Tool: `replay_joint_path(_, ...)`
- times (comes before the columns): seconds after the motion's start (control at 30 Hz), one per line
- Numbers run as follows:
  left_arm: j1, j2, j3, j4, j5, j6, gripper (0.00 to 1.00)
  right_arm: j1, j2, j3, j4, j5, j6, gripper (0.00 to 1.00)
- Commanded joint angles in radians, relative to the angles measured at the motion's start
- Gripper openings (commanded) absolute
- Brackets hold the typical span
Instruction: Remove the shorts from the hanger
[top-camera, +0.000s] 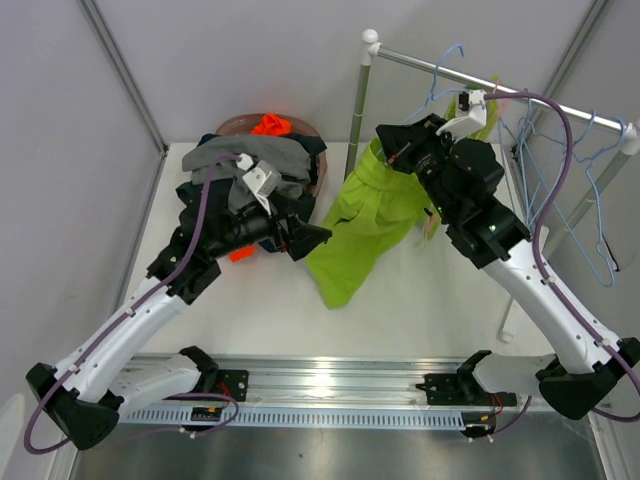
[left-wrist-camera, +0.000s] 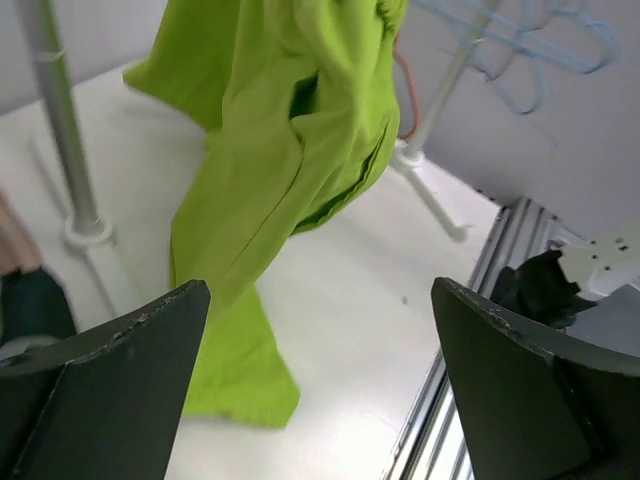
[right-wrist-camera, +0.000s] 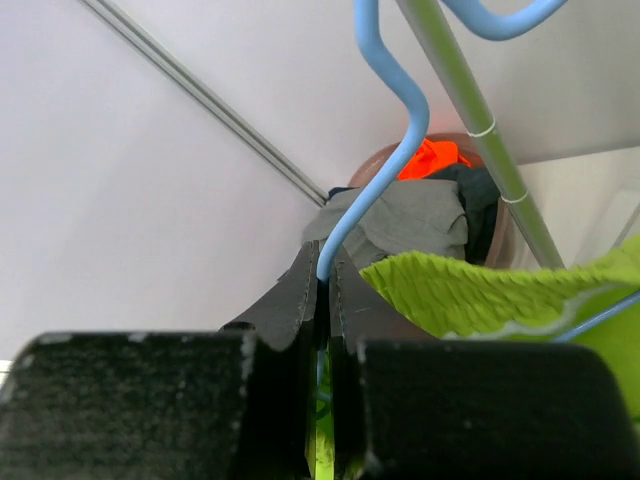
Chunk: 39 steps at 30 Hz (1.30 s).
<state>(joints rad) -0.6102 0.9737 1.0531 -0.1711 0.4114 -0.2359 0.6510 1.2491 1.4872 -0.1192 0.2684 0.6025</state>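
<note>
The lime green shorts (top-camera: 365, 215) hang from a light blue hanger (right-wrist-camera: 378, 205), their lower end hanging free above the white table (top-camera: 420, 300). My right gripper (top-camera: 392, 140) is shut on the hanger's wire arm; in the right wrist view (right-wrist-camera: 322, 285) the blue wire runs up from between the closed fingers, with the green waistband (right-wrist-camera: 470, 295) just right of them. My left gripper (top-camera: 312, 238) is open and empty, just left of the shorts' lower part. In the left wrist view (left-wrist-camera: 320, 350) the shorts (left-wrist-camera: 270, 180) hang ahead between its fingers. Grey, navy and orange shorts (top-camera: 262, 160) lie piled in a basket.
The clothes rail (top-camera: 500, 90) stands at the back right, carrying several empty blue hangers (top-camera: 580, 170); its post (top-camera: 360, 100) stands behind the shorts. The brown basket (top-camera: 310, 135) sits at the back left. A metal rail (top-camera: 330, 385) runs along the table's near edge.
</note>
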Motion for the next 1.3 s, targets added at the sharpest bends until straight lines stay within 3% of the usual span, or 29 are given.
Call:
replay_joint_path(0.0, -0.04, 0.036, -0.04, 0.232, 0.093, -0.026, 0.99, 0.018, -0.046, 0.033, 0.012, 0.048, 0.013, 0.0)
replay_joint_path(0.4, -0.154, 0.232, -0.053, 0.423, 0.11, -0.025, 0.99, 0.032, -0.112, 0.022, -0.033, 0.068, 0.031, 0.0)
replay_joint_path(0.5, -0.164, 0.258, -0.041, 0.418, 0.075, -0.029, 0.68, 0.032, -0.122, 0.024, -0.043, 0.075, 0.028, 0.0)
replay_joint_path(0.53, -0.168, 0.254, -0.044, 0.415, 0.061, -0.029, 0.49, 0.032, -0.126, 0.025, -0.046, 0.083, 0.026, 0.0)
replay_joint_path(0.6, -0.18, 0.229, -0.048, 0.4, 0.021, -0.028, 0.27, 0.03, -0.129, 0.022, -0.051, 0.092, 0.023, 0.0)
replay_joint_path(0.63, -0.186, 0.215, -0.053, 0.388, 0.001, -0.026, 0.04, 0.032, -0.131, 0.024, -0.053, 0.1, 0.022, 0.0)
replay_joint_path(0.67, -0.192, 0.198, -0.056, 0.346, -0.026, -0.02, 0.0, 0.03, -0.132, 0.025, -0.051, 0.101, 0.02, 0.0)
replay_joint_path(0.87, -0.298, -0.065, -0.169, 0.201, -0.235, -0.011, 0.0, 0.004, -0.125, 0.036, -0.072, 0.115, 0.011, 0.0)
replay_joint_path(1.07, -0.399, -0.382, -0.278, 0.062, -0.341, -0.068, 0.0, -0.054, -0.116, 0.053, -0.088, 0.115, 0.02, 0.0)
replay_joint_path(1.27, -0.416, -0.463, -0.37, -0.01, -0.358, -0.1, 0.0, -0.108, -0.089, 0.073, -0.096, 0.083, 0.049, 0.0)
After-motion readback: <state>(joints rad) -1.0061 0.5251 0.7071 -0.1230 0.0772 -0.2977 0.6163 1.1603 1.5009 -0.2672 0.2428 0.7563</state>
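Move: The green shorts hang from the blue hanger that the right fingers already pinch, and their middle is about 13 cm to the right of the open left hand, some 4 cm ahead and 6 cm lower. The near rail post stands about 18 cm ahead of the left hand and 8 cm to its right. The clothes pile lies roughly 12 cm ahead, 20 cm left and 26 cm below that hand. From the right hand the shorts' middle is about 9 cm back, 3 cm right and 17 cm down. The left hand goes about 9 cm right and some 4 cm down into the hanging shorts, fingers pointing right and forward, shuts on a fold of the cloth, then draws it roughly 10 cm back towards the bases and 10 cm left, rising a little. Meanwhile the right hand keeps its pinch on the blue hanger's wire, easing it a few centimetres back and right and then holding it against the left hand's pull. ##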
